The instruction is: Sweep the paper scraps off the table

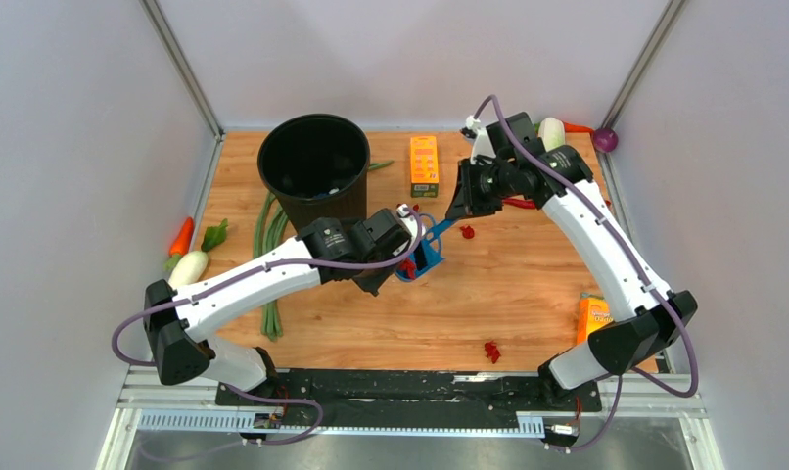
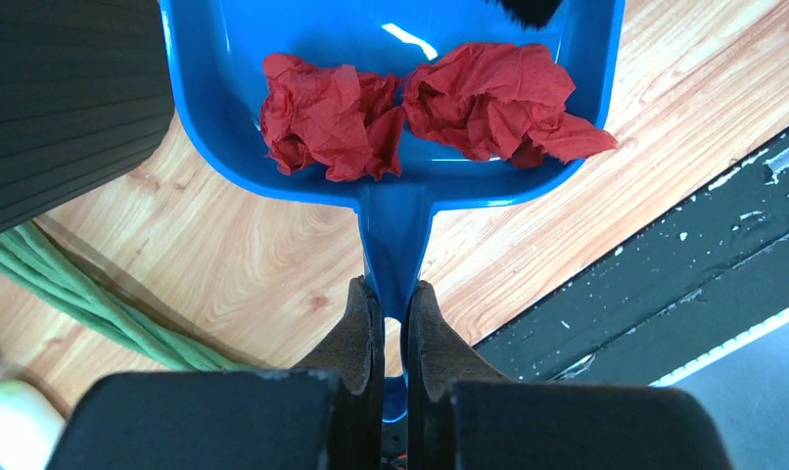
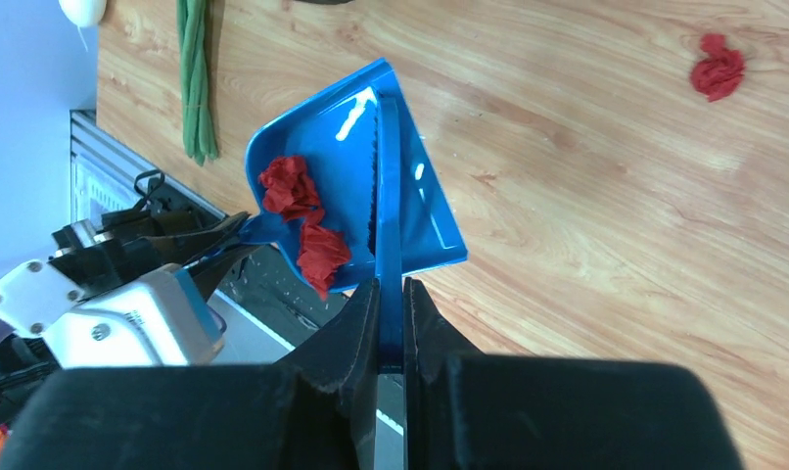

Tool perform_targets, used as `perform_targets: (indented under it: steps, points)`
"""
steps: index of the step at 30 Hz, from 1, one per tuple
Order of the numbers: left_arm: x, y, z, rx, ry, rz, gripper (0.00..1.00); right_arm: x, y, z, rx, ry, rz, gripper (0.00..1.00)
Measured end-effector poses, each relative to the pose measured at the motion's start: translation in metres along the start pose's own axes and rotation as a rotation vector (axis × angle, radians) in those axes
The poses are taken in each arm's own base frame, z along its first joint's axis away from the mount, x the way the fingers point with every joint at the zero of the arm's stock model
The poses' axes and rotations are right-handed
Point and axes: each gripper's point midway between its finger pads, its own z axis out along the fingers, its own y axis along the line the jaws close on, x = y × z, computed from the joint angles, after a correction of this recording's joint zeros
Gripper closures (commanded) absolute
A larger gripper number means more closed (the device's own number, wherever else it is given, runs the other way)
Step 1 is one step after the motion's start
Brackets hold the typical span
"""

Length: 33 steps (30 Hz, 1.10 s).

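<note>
My left gripper (image 2: 394,299) is shut on the handle of a blue dustpan (image 2: 391,201), which is held just above the table (image 1: 528,284) beside the bin. Two crumpled red paper scraps (image 2: 332,117) (image 2: 493,98) lie in the pan. My right gripper (image 3: 391,294) is shut on the blue handle of a brush (image 3: 385,176) that reaches into the pan; its black bristles (image 2: 533,10) show at the pan's far edge. One loose scrap (image 1: 467,232) lies just right of the pan, another (image 1: 491,351) near the front edge.
A black bin (image 1: 314,166) stands at the back left, an orange box (image 1: 424,164) beside it. Green beans (image 1: 270,255), a carrot (image 1: 180,237) and a white radish (image 1: 188,266) lie left. An orange packet (image 1: 592,315) lies right, a purple ball (image 1: 606,140) in the back corner.
</note>
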Motion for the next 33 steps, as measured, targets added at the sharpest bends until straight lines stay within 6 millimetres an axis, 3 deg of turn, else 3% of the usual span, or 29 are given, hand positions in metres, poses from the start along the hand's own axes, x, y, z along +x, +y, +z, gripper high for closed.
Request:
perform_targets:
  steps: [12, 18, 25, 33]
  points:
    - [-0.005, 0.004, -0.015, -0.011, -0.004, -0.003, 1.00, -0.026, -0.037, -0.026, 0.091, -0.109, 0.070, 1.00]
    - [-0.015, 0.006, -0.030, -0.014, -0.031, -0.013, 1.00, -0.038, -0.065, -0.051, 0.239, -0.232, 0.130, 1.00]
    - [-0.033, 0.011, -0.053, -0.024, -0.073, -0.028, 1.00, -0.023, -0.074, -0.086, 0.305, -0.418, 0.236, 1.00]
    - [-0.047, 0.010, -0.057, -0.032, -0.061, -0.033, 1.00, -0.019, -0.074, -0.098, 0.288, -0.527, 0.294, 1.00]
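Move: The brush in the right hand still reaches into the dustpan, whose middle is about 3 cm ahead, 6 cm left and 14 cm below that hand. The nearest loose scrap is roughly 19 cm ahead, 4 cm right and 25 cm down; another is about 26 cm ahead and 8 cm left. For the left hand, holding the pan, the nearer scrap is some 31 cm ahead, 20 cm right; the bin is 31 cm ahead, 9 cm left. Rightwards out of the dustpan, the right hand carries the brush about 11 cm and rises some 4 cm, bearing forward at first and then drawing back as much. Its wrist turns roughly 35 degrees clockwise and tips the fingers outward, swinging the brush head towards the nearer loose scrap. The left hand keeps its grip and lifts the loaded pan about 7 cm, nearly straight up. ##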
